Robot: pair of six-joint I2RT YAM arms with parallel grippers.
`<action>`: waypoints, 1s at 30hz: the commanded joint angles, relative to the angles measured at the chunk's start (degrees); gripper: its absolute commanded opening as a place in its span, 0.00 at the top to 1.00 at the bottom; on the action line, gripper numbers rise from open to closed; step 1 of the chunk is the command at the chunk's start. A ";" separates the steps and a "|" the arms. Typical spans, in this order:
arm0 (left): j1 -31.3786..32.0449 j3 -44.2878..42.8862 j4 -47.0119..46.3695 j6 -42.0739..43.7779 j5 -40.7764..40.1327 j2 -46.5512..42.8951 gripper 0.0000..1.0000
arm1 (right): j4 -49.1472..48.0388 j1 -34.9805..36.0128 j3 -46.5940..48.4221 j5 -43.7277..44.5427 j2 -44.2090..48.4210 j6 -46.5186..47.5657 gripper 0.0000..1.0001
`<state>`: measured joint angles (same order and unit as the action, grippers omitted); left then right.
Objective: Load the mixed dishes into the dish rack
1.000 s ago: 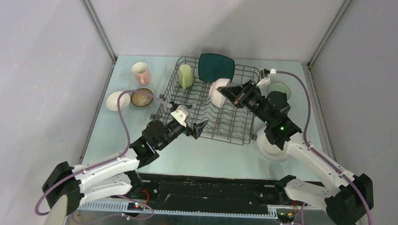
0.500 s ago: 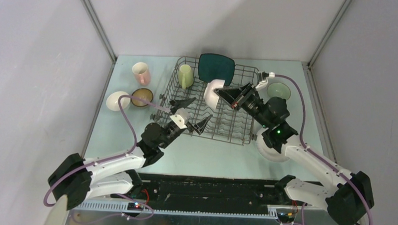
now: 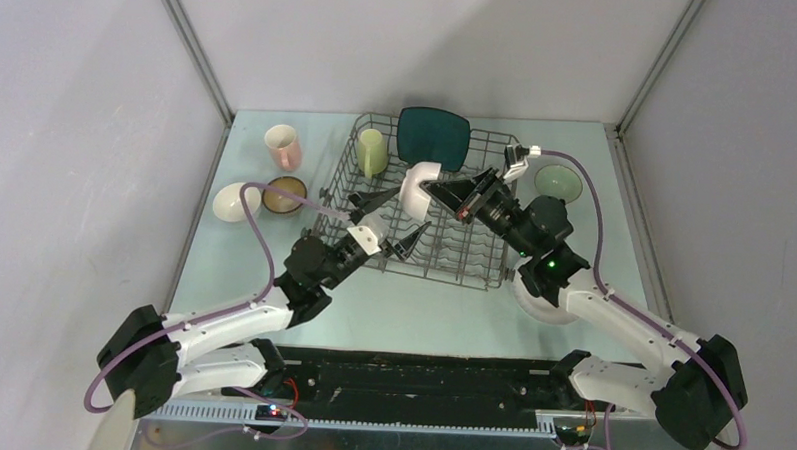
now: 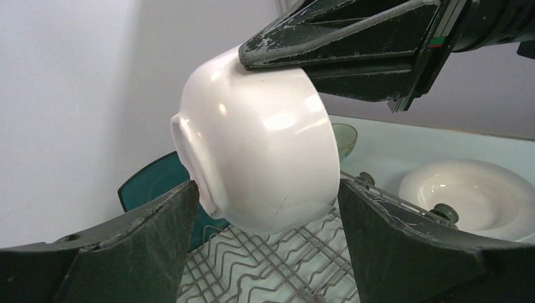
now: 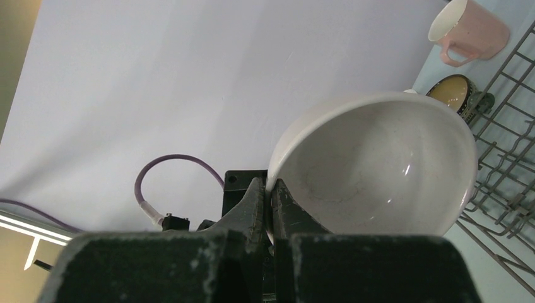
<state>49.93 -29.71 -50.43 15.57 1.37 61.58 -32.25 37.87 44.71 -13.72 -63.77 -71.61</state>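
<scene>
My right gripper (image 3: 438, 187) is shut on the rim of a white bowl (image 3: 414, 185) and holds it tilted on its side above the dish rack (image 3: 470, 260). In the right wrist view the fingers (image 5: 257, 203) pinch the bowl (image 5: 378, 164) wall. My left gripper (image 3: 396, 219) is open, one finger on each side of the same bowl (image 4: 258, 158), and small gaps show. A teal square plate (image 3: 433, 134) and a yellow-green mug (image 3: 372, 152) stand in the rack.
On the table left of the rack stand a pink cup (image 3: 283, 147), a dark brown bowl (image 3: 285, 194) and another white bowl (image 3: 233, 201). A pale green bowl (image 3: 557, 181) sits right of the rack. A white round plate (image 3: 538, 300) lies partly under my right arm.
The right gripper has moved the white bowl slightly leftward over the rack. The left gripper has moved up over the rack and now straddles the bowl, its jaws slightly narrower.
</scene>
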 commanded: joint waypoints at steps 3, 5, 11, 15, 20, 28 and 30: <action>0.52 -3.14 1.97 3.18 1.80 -0.06 0.14 | -5.76 0.78 0.51 0.67 -0.57 -0.86 1.00; 0.52 -3.16 1.97 3.22 1.98 -0.18 0.16 | -5.69 0.94 0.52 0.62 -0.78 -0.96 1.00; 0.56 -4.01 4.75 3.72 3.11 -0.69 0.48 | -4.51 1.31 0.46 1.08 -0.58 0.27 1.00; 0.52 -4.40 7.24 4.16 2.24 -1.35 0.88 | -3.00 1.18 0.47 1.19 -0.41 1.78 0.84; 0.56 -3.73 8.96 3.63 -1.86 -2.67 1.00 | -0.10 0.63 0.39 -0.30 -0.80 3.43 0.58; 0.45 -0.56 9.97 2.02 -8.69 -4.73 1.00 | 9.22 -0.33 -0.38 0.10 1.08 7.42 0.01; 0.22 0.79 9.04 1.00 -9.01 -5.00 1.00 | 12.51 -0.53 -0.52 1.29 1.97 8.86 0.01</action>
<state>50.13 -30.55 -38.33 17.96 -4.10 58.48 -25.93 37.80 44.60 -14.11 -64.25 -66.43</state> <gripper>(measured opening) 0.635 0.983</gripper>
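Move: Just ahead of the left hand's open fingers is the white bowl, its middle some 2 cm forward, 2 cm to the right and 2 cm up. It is still pinched by the rim in the right hand, whose fingers have its middle about 4 cm below them and 2 cm to their left. From the left hand, the green mug in the rack is roughly 24 cm ahead, 11 cm left and 21 cm lower; the dark green plate is about 26 cm ahead, 4 cm right and 17 cm lower. Taking over the bowl in mid-air, the left hand stays nearly in place while its fingers close on both sides of the bowl's wall, then carries it down about 2.5 cm and slightly left and forward. The right hand keeps its pinch until the left has gripped, then opens wide, lets go of the rim and sinks about 3 cm with its fingers still either side of it. ##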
